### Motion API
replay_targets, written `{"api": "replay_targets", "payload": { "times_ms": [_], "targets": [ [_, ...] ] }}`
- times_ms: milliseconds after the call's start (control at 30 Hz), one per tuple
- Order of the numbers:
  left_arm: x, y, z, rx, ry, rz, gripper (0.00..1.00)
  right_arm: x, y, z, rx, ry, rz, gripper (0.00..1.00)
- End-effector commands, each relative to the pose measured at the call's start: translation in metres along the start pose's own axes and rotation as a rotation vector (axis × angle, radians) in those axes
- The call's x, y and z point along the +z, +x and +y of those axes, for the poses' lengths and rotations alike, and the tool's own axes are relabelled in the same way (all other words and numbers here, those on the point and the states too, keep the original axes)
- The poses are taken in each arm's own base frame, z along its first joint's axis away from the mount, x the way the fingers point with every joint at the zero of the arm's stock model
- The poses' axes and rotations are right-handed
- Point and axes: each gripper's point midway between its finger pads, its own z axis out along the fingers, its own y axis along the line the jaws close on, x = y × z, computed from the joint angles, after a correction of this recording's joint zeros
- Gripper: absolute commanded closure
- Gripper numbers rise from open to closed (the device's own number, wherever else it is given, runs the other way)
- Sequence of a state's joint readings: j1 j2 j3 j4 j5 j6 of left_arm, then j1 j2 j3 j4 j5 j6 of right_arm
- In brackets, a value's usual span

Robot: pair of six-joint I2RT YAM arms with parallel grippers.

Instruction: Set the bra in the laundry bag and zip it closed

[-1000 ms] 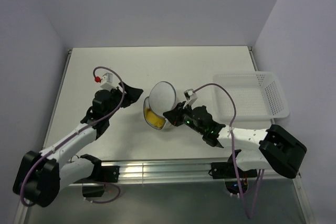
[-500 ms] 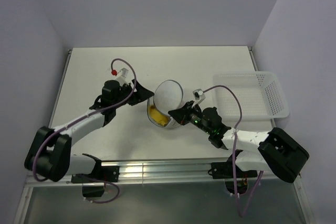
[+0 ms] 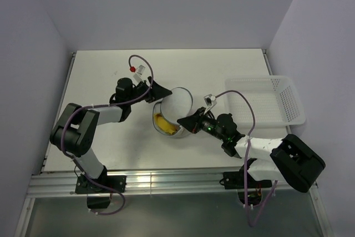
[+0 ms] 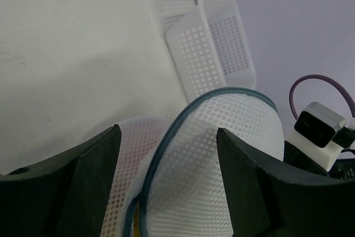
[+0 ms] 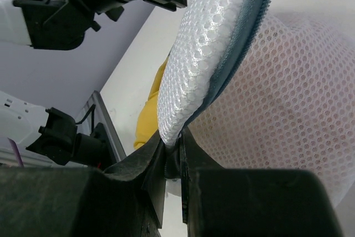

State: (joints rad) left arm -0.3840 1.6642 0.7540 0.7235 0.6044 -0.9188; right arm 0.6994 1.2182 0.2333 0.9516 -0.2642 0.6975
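The laundry bag (image 3: pixel 176 105) is a round white mesh pouch with a dark zip rim, mid-table, its lid half raised. A yellow bra (image 3: pixel 162 122) lies inside it and shows yellow in the right wrist view (image 5: pixel 148 104). My right gripper (image 3: pixel 183 121) is shut on the bag's lid edge (image 5: pixel 183 117) at the near right rim. My left gripper (image 3: pixel 162 91) is open, its fingers (image 4: pixel 89 170) on either side of the bag's lid (image 4: pixel 222 154) at the far left rim, not closed on it.
A white plastic lattice basket (image 3: pixel 288 101) stands at the right edge of the table, and shows in the left wrist view (image 4: pixel 222 48). Bare table lies behind and to the left of the bag.
My left gripper has moved right and forward up to the bag's rim. The bag's lid has tipped further down over the opening. The right gripper has kept its hold.
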Motion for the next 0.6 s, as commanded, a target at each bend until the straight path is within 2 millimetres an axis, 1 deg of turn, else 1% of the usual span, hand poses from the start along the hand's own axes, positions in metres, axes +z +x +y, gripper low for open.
{"api": "replay_targets", "payload": {
  "times_ms": [0,67,100,133,167,200,233,267,300,333,367,400,467,500,567],
  "targets": [
    [0.0,-0.009,-0.039,0.042,0.193,0.01,0.25,0.0,-0.009,0.008,-0.008,-0.052,-0.03,0.95],
    [-0.001,-0.008,-0.041,0.047,0.2,0.009,0.29,0.0,-0.009,0.006,-0.002,-0.046,-0.03,0.95],
    [-0.003,-0.007,-0.039,0.043,0.191,0.008,0.35,0.0,-0.01,0.004,0.0,-0.039,-0.036,0.95],
    [-0.006,-0.009,-0.042,0.048,0.191,-0.002,0.39,-0.001,-0.011,0.002,0.005,-0.032,-0.041,0.95],
    [-0.007,-0.011,-0.043,0.049,0.187,-0.014,0.43,-0.001,-0.011,-0.001,0.01,-0.018,-0.044,0.93],
    [-0.009,-0.011,-0.046,0.053,0.191,-0.017,0.49,-0.002,-0.012,-0.002,0.015,-0.012,-0.047,0.91],
    [-0.01,-0.012,-0.048,0.055,0.196,-0.019,0.53,-0.002,-0.014,-0.003,0.016,-0.006,-0.052,0.87],
    [-0.011,-0.012,-0.051,0.051,0.204,-0.02,0.6,-0.002,-0.012,-0.006,0.019,0.008,-0.044,0.81],
    [-0.013,-0.013,-0.053,0.049,0.208,-0.026,0.74,-0.002,-0.014,-0.008,0.013,0.021,-0.054,0.76],
    [-0.014,-0.014,-0.054,0.05,0.208,-0.031,0.78,-0.003,-0.015,-0.009,0.015,0.031,-0.059,0.72],
    [-0.014,-0.014,-0.054,0.052,0.207,-0.031,0.82,-0.004,-0.014,-0.013,0.018,0.051,-0.053,0.65],
    [-0.014,-0.014,-0.055,0.053,0.206,-0.031,0.9,-0.005,-0.019,-0.014,0.01,0.066,-0.073,0.61],
    [-0.015,-0.013,-0.054,0.048,0.194,-0.032,0.97,-0.007,-0.018,-0.019,0.009,0.102,-0.064,0.54],
    [-0.016,-0.015,-0.055,0.05,0.196,-0.036,1.0,-0.008,-0.019,-0.018,0.008,0.104,-0.07,0.52],
    [-0.017,-0.016,-0.057,0.044,0.194,-0.038,1.0,-0.01,-0.019,-0.021,0.012,0.116,-0.075,0.46]
  ]
}}
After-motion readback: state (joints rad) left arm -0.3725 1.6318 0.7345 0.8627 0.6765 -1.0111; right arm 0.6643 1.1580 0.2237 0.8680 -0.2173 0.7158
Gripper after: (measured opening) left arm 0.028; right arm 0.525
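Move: The far-left rim of the laundry bag's lid already stands between my left hand's open fingers, about 1 cm right of my grip point and just below it. From that hand the yellow bra in the bag mouth lies roughly 12 cm back, 1 cm left and 9 cm lower. From my right hand, pinching the lid's lower edge, that rim is some 13 cm ahead and 4 cm left, at about the same height; the bra is about 6 cm left, 1 cm back and 8 cm down. I close my left fingers from wide to nearly shut on the far-left rim of the lid, and as they close I lift about 4 cm. Once that grip is closing, my right hand opens to about half and lets go its pinch on the lid's lower edge, easing some 1.5 cm to the right and slightly forward. ##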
